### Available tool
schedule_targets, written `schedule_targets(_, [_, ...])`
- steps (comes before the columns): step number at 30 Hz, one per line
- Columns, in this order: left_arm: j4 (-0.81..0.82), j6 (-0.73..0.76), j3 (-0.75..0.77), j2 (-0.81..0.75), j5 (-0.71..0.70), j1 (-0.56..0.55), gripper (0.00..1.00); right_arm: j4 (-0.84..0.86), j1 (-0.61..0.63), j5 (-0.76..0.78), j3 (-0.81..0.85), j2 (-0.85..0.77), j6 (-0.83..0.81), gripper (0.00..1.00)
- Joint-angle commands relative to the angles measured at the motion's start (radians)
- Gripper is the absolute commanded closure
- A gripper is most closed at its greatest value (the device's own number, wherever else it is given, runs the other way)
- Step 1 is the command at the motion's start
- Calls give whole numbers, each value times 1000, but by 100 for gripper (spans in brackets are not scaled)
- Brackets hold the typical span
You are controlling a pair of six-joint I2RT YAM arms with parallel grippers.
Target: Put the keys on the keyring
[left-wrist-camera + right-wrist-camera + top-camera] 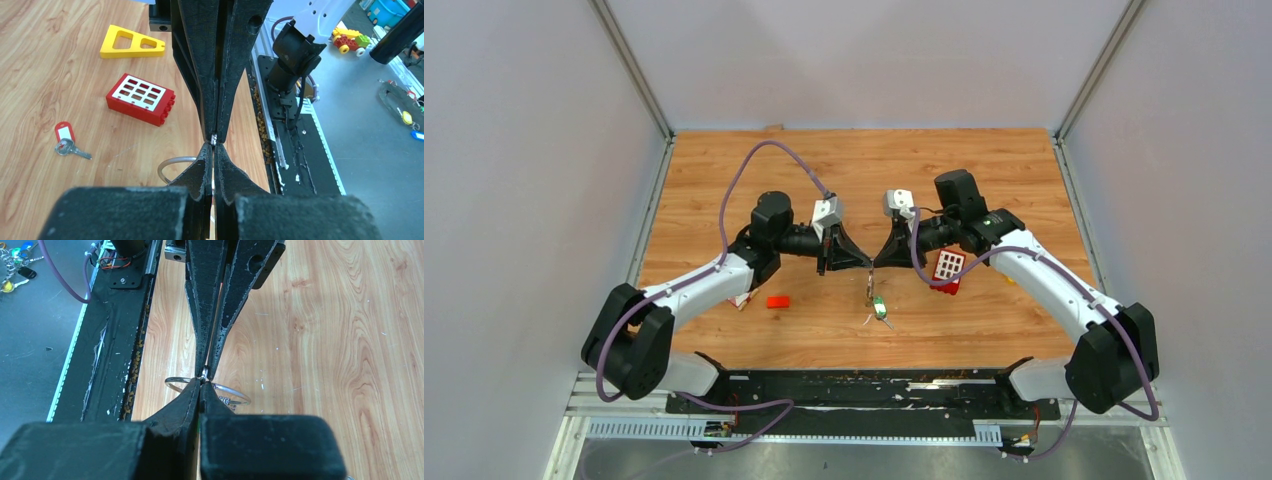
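My left gripper (pixel 864 264) and right gripper (pixel 879 264) meet tip to tip above the middle of the table. Both are shut on the thin silver keyring (pixel 870 290), which hangs below the tips. The keyring shows as an arc beside my left fingers (pixel 170 164) and behind my right fingertips (pixel 226 389). A key with a green head (pixel 880 308) hangs at the ring's lower end. A key with a red head (pixel 65 141) lies loose on the wood. The pinch point itself is hidden between the pads.
A red block with white squares (pixel 948 266) lies just right of the grippers, also in the left wrist view (pixel 141 98). A yellow triangular piece (pixel 131 42) lies beyond it. A small red block (pixel 778 301) lies left of centre. The black base rail (pixel 864 385) runs along the near edge.
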Motion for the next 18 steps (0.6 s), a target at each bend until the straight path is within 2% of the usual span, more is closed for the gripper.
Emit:
schedule_targets(1, [-76,45,41,-30,-2,-1,100,30,-14,-2,36,-3,-12,100])
schedule_targets(7, [-114,64,56,-30,-30,0,100,28,-14,1,36,-3,-11,94])
schedule_targets(14, [-152,84,72,-36,-48,1,100,22,-22,20,36,-21,-13,76])
schedule_targets(18, [-162,90,75,-42,-49,2,100,23,-37,20,36,-35,-12,70])
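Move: The keyring hangs between the two hands, whose closed fingertips meet on its top, its middle about 3 cm below either hand point. From either hand, the green-tagged keys lie on the table some 20 cm below, about 2 cm ahead and 2 cm to the right. The red block sits roughly 10 cm ahead and 16 cm right, the red-tagged key about 17 cm ahead and 9 cm right, both at table height. The keyring is let go by the right hand: its fingers open to roughly a quarter and ease off about 1 cm forward and slightly right, away from the left fingertips. The left hand keeps its pinch on top of the keyring and sinks about 1.5 cm, edging slightly forward while its fingers tip down by some 5 degrees. ##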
